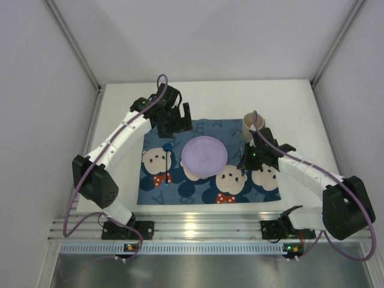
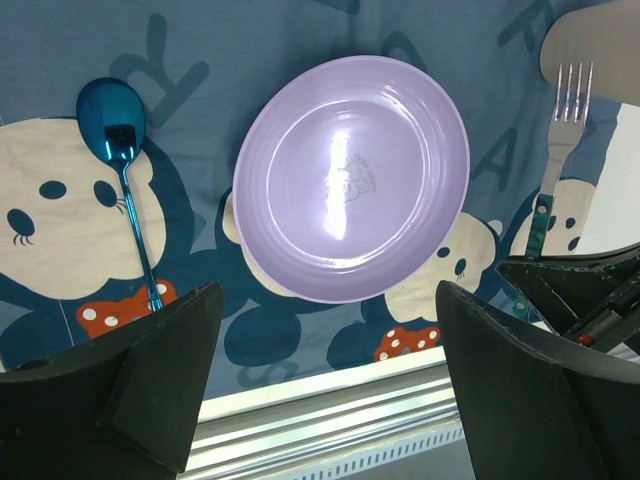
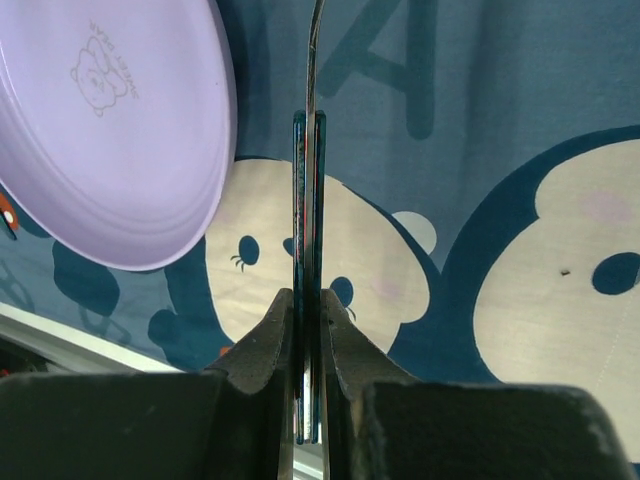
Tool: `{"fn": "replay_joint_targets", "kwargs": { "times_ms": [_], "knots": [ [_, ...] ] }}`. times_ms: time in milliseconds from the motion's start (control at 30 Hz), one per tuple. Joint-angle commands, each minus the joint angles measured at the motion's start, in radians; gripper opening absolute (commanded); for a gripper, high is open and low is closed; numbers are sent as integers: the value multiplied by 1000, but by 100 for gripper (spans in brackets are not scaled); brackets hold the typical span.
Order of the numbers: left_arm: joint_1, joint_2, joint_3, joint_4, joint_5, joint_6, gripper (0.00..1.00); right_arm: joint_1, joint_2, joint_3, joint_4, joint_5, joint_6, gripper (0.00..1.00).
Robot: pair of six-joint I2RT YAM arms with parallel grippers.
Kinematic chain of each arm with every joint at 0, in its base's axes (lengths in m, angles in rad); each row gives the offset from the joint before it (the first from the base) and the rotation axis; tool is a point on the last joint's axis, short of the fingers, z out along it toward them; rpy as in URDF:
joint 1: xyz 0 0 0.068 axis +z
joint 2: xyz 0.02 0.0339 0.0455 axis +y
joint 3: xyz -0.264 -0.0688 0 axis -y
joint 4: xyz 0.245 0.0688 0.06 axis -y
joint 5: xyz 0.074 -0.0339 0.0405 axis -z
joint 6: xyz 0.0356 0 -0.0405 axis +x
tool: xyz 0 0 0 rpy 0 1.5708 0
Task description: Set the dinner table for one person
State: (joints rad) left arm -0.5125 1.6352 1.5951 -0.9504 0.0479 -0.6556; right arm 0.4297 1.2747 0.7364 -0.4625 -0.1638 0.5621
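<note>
The white dinner table carries a blue cartoon-mouse placemat. A lavender plate lies at the mat's middle. A blue spoon rests flat on the mat left of the plate. My left gripper hangs open above the mat's far left part, with nothing between its fingers. To the right of the plate my right gripper is shut on the handle of a fork, which it holds just over the mat with its tines pointing away.
A beige cup stands at the mat's far right corner, just beyond the fork's tines. An aluminium rail runs along the near edge. Grey walls close in the left, right and back.
</note>
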Motion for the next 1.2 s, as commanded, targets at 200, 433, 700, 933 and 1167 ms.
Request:
{"fn": "replay_joint_targets", "kwargs": {
  "times_ms": [200,433,700,933,1167],
  "knots": [
    [-1,-78,-32,-24,-36,-9,92,6,31,-55,113,-86,61,34],
    [-1,-94,-57,-24,-36,-21,91,4,37,-68,76,-63,56,49],
    [-1,-110,-78,-21,-40,-33,92,7,-115,4,-120,32,3,47],
    [-1,-179,-87,-34,-124,-4,91,12,-383,185,-372,69,-80,65],
    [-1,-302,-122,-34,-229,76,95,14,-664,278,-510,125,-45,100]
  ]
}}
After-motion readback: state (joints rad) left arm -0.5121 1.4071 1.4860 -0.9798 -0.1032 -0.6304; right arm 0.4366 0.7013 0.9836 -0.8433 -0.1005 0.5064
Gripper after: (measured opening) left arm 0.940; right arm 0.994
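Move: The right hand holds the fork by its handle, low over the mat; the spot where it is to lie is centred about 2 cm ahead, 1 cm left and 3 cm below. The plate's middle is roughly 14 cm left and 5 cm ahead, the cup some 13 cm ahead and 4 cm right. From the open left hand that fork spot lies about 22 cm right, 6 cm back and 16 cm below. Still pinching the fork, the right hand sinks about 2 cm and eases back 1.5 cm onto the mat, then half-opens and lets go. It climbs fast by some 20 cm, drifting right and back away from the plate, fingers spreading wide and tilting up about 30 degrees. The left hand, empty and open, draws off left, lifting and easing back late. ##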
